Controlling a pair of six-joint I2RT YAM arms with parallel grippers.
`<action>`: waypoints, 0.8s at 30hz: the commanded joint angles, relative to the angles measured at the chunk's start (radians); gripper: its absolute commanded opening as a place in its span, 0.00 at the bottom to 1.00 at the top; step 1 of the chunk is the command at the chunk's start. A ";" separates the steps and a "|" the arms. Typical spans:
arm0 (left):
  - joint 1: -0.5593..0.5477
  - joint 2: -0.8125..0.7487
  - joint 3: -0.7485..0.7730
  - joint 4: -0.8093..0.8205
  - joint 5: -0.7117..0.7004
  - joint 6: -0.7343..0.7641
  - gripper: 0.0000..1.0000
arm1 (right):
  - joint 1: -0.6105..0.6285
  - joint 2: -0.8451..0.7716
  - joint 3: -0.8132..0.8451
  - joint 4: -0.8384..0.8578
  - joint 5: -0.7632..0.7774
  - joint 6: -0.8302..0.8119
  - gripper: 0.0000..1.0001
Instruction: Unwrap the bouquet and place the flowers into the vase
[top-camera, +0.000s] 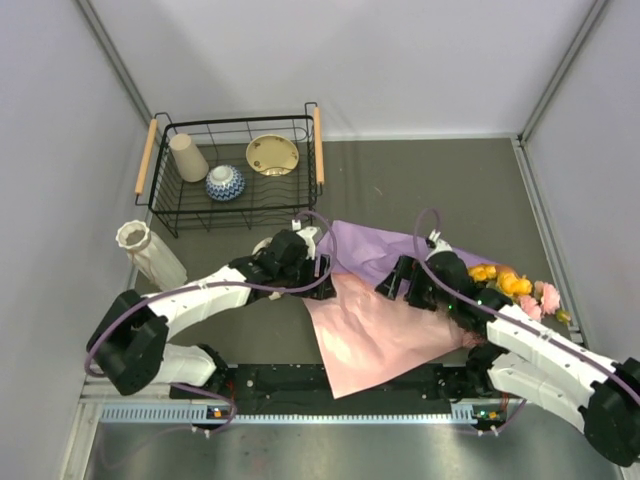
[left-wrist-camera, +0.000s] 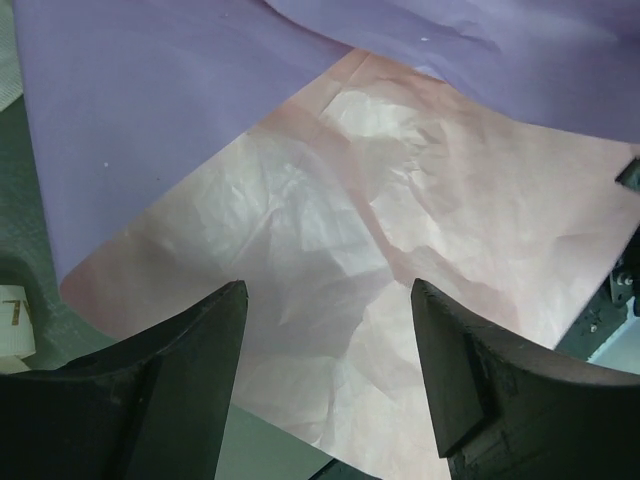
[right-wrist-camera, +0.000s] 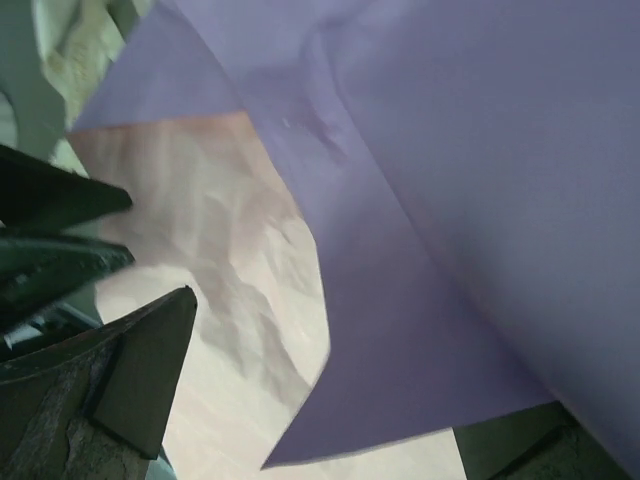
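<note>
The bouquet's wrapper lies opened out mid-table, lilac paper (top-camera: 375, 250) at the back and its pink inner side (top-camera: 375, 335) toward me. The flowers (top-camera: 515, 285), yellow and pink roses, show at the wrapper's right end beside my right arm. The ribbed cream vase (top-camera: 150, 252) stands far left by the wall. My left gripper (top-camera: 325, 275) is open at the paper's left edge, with its fingers apart over the pink sheet (left-wrist-camera: 400, 200) and nothing between them. My right gripper (top-camera: 395, 280) has one finger tucked under the lilac fold (right-wrist-camera: 480, 200), lifting it, the other finger (right-wrist-camera: 140, 380) in sight.
A black wire basket (top-camera: 160, 205) with wooden handles sits at the back left, holding a beige cup (top-camera: 187, 157), a blue-and-white bowl (top-camera: 225, 183) and a yellow dish (top-camera: 272, 154). Grey walls close in on both sides.
</note>
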 joint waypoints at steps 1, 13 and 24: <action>-0.001 -0.098 -0.005 0.016 -0.027 -0.006 0.73 | -0.049 0.093 0.156 0.215 -0.010 -0.078 0.99; -0.004 -0.142 -0.025 0.010 -0.018 -0.018 0.73 | -0.166 0.244 0.313 0.209 0.259 -0.250 0.99; -0.012 -0.168 0.038 -0.031 -0.024 0.000 0.74 | -0.456 0.588 0.481 0.453 0.163 -0.325 0.99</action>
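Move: The wrapper's purple flap lies over one open finger of the right hand, its middle about 7 cm ahead, 2 cm right and roughly level in height. The flowers are some 25 cm to this hand's right, level with it fore and aft; the pink sheet's middle is about 10 cm back, 5 cm left, both some 4 to 5 cm lower. From the left hand the flap is about 7 cm ahead and 18 cm right. Right hand, open, sweeps the flap forward some 20 cm, rising first, then veering right; left hand lifts 3 cm. ##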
